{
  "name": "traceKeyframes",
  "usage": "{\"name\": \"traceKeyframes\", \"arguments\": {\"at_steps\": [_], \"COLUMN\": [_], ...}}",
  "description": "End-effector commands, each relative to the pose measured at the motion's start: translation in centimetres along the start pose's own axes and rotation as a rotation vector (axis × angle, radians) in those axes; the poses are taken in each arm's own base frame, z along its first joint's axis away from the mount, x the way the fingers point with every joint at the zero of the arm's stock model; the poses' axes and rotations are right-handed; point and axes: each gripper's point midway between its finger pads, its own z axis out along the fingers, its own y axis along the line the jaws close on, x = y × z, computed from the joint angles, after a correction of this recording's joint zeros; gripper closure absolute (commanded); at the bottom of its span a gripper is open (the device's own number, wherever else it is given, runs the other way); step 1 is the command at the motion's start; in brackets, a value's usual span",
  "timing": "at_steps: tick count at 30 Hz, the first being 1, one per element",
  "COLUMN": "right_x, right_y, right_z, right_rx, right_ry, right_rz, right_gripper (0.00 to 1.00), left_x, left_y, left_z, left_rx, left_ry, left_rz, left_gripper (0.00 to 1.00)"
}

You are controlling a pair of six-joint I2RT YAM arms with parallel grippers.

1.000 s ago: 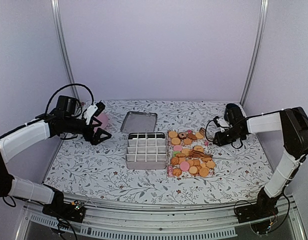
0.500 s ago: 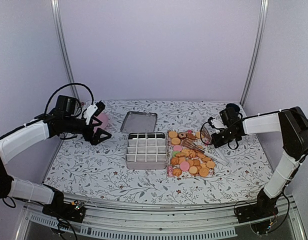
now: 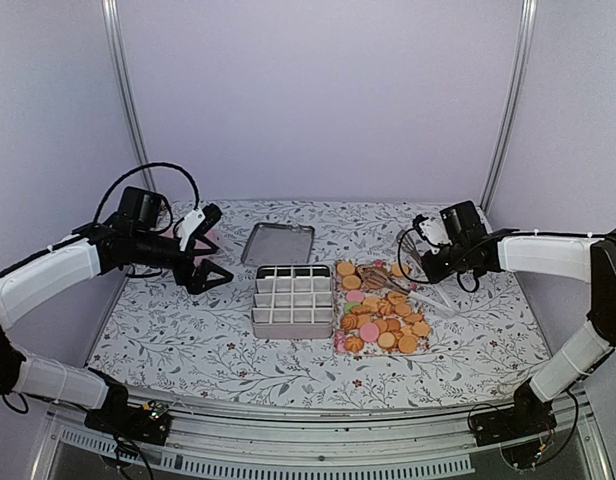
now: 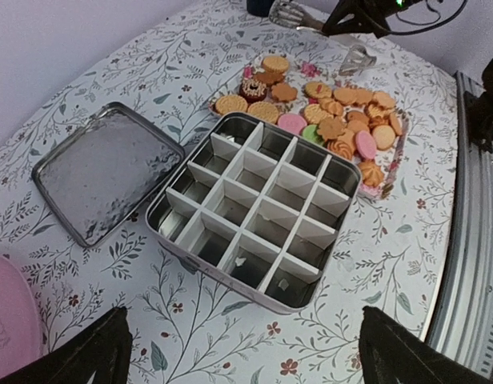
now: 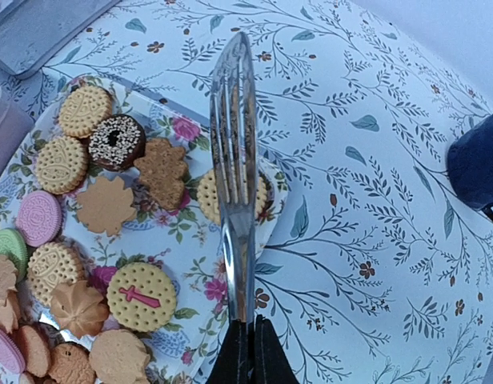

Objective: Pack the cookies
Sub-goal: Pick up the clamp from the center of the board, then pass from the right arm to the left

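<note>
The cookies (image 3: 383,320) (image 4: 334,120) (image 5: 110,208) lie heaped on a floral plate (image 5: 190,240), right of a metal tin (image 3: 293,300) (image 4: 258,212) whose divided cells hold nothing. My right gripper (image 3: 423,262) (image 5: 250,336) is shut on the handle of metal tongs (image 3: 383,275) (image 5: 233,144), which hang over the plate's far corner above a round biscuit. My left gripper (image 3: 210,268) (image 4: 242,336) hovers open to the left of the tin, with nothing between its fingers.
The tin's lid (image 3: 278,243) (image 4: 102,172) lies flat behind the tin. A pink object (image 4: 6,320) sits at the far left by the left gripper. A dark blue cup (image 5: 478,160) stands behind the right gripper. A floral cloth covers the table.
The right gripper closed on the tongs that lay across the cookies and lifted them toward the plate's far corner. The left gripper drifted slightly right, still open.
</note>
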Motion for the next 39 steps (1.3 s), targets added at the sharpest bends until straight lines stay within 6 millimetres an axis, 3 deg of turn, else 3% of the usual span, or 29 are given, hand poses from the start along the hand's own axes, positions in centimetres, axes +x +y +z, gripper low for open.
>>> {"name": "traceKeyframes", "arguments": {"at_steps": [1,5,9,12,16,20,26,35,39], "right_x": [-3.6,-6.4,-8.9,-9.9,-10.8,-11.6,-12.1,-13.1,-13.6], "right_y": [2.2,7.5,12.5,16.0,18.9,20.4,21.7,23.5,24.1], "right_z": [-2.2,-3.1,-3.3,-3.0,-2.9,-3.3,-3.6,-4.1,-4.6], "right_rx": [0.013,-0.026,-0.068,-0.078,-0.082,-0.095,-0.116,-0.149,-0.165], "right_ry": [-0.076,-0.113,-0.121,-0.112,-0.098,-0.113,-0.120,-0.144,-0.159], "right_rz": [-0.080,-0.166,-0.213,-0.267,-0.317,-0.338,-0.352,-0.361,-0.363], "right_gripper": [1.00,1.00,1.00,1.00,1.00,1.00,1.00,1.00,1.00], "left_x": [-2.8,-4.3,-4.4,-4.5,-4.8,-4.1,-2.7,-2.5,-2.4], "left_y": [-3.0,-6.3,-9.1,-10.4,-11.2,-11.8,-12.2,-12.1,-12.1], "left_z": [0.5,1.3,2.2,3.1,3.6,3.8,3.8,4.0,4.3], "left_rx": [0.125,0.227,0.287,0.305,0.320,0.345,0.359,0.360,0.367], "left_ry": [-0.030,-0.005,0.049,0.081,0.083,0.098,0.119,0.121,0.125], "left_rz": [0.044,0.112,0.196,0.256,0.305,0.327,0.361,0.377,0.385], "left_gripper": [0.01,0.01,0.02,0.08,0.19,0.30,0.56,0.62,0.76]}}
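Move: The right hand already holds the clamp, spread in a V with its free arm towards the left. The clamp's middle is about 45 cm to the open left hand's right, some 2 cm ahead and 9 below. From the right hand, the left gripper is about 49 cm left, 4 back and 9 up; the compartment box about 34 left, 5 back and 5 down, the cookie board about 11 left, 5 back and 7 down. Right carries the clamp about 25 cm left, rising; left swings right and back, closing partway around its free arm. ##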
